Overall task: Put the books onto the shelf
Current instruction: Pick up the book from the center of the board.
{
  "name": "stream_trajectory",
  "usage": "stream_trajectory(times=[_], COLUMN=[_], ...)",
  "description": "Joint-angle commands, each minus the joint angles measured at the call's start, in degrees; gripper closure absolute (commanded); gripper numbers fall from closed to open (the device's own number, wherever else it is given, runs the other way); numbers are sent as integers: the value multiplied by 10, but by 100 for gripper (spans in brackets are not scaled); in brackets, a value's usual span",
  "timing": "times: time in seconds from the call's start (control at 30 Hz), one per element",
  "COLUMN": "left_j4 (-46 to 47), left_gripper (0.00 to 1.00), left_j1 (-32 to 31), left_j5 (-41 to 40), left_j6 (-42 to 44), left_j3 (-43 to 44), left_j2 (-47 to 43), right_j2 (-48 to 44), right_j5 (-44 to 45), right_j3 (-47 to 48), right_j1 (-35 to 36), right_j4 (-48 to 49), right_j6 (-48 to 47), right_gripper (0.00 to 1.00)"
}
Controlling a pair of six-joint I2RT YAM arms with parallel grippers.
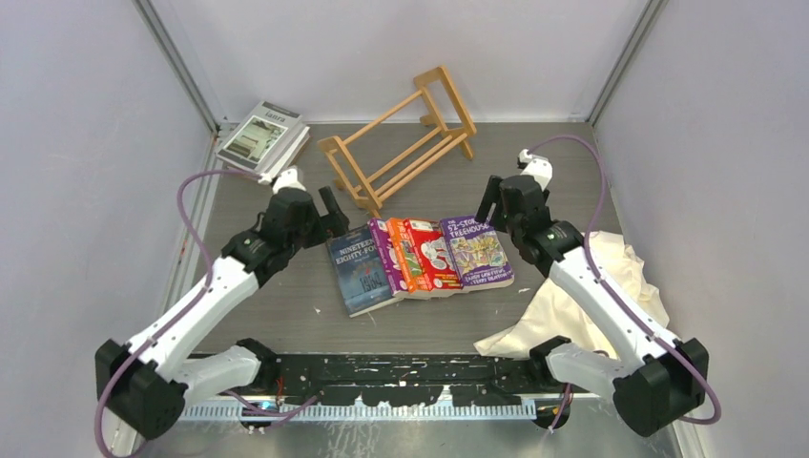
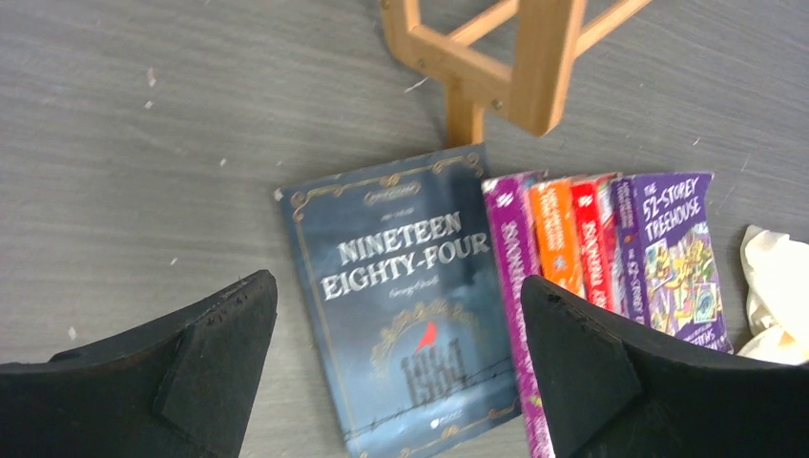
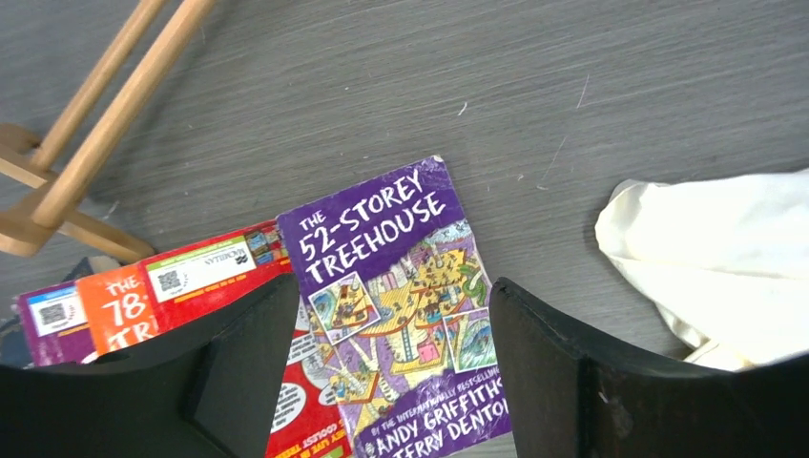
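A row of books lies flat mid-table: a dark blue one [image 1: 361,272], a purple-spined one [image 1: 384,256], an orange one, a red one [image 1: 426,254] and a purple one [image 1: 477,251]. Two larger grey and white books [image 1: 262,136] are stacked at the back left corner. The light-wood shelf [image 1: 399,138] sits behind the row, turned diagonally. My left gripper [image 1: 332,212] hovers open over the dark blue book [image 2: 401,296], holding nothing. My right gripper [image 1: 490,204] is open above the purple book [image 3: 401,305], also holding nothing. The shelf's end frame [image 2: 515,67] shows just beyond the blue book.
A crumpled cream cloth [image 1: 582,305] lies at the right, close to the purple book and under the right arm. Grey enclosure walls bound the table on three sides. The shelf's slats [image 3: 105,105] reach into the right wrist view at top left.
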Motion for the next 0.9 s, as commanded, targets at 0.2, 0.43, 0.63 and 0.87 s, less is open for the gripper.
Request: stream_trajectory(times=[0.2, 0.43, 0.63, 0.87], left_j4=[69, 68, 55, 60], left_gripper=[3, 2, 2, 2], left_j1=[-18, -18, -26, -31], left_j5=[-46, -9, 12, 24], left_j6=[20, 1, -15, -23], left_j3=[131, 109, 83, 65], left_j2=[127, 109, 75, 53], right_j2=[57, -49, -166, -211], right_j5=[16, 18, 39, 27], right_j3=[44, -56, -142, -199], right_j1=[1, 8, 46, 71], right_j4=[-45, -106, -167, -184], right_j6=[73, 269, 411, 511], right_gripper=[21, 25, 24, 23])
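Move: The 52-Storey Treehouse book lies nearly under the open right hand, about 2 cm back, 4 cm to its left and roughly 18 cm below. The red book lies about 12 cm left of it at the same depth. The wooden shelf stands some 25 cm ahead and 24 cm left of the right hand, and the cream cloth some 12 cm back and 26 cm right. From the left hand, the 52-Storey book is about 36 cm right and 2 cm ahead. The right hand eases about 2 cm forward, then swings back some 12 cm while sinking about 8 cm towards the near right corner of the 52-Storey Treehouse book, its wrist turning about 20 degrees clockwise and rolling its left side up some 25 degrees, fingers still well apart and touching nothing. Meanwhile the open left hand goes 5 cm forward, a little right and up beside the near left end of the shelf, then slips back about 3 cm. ##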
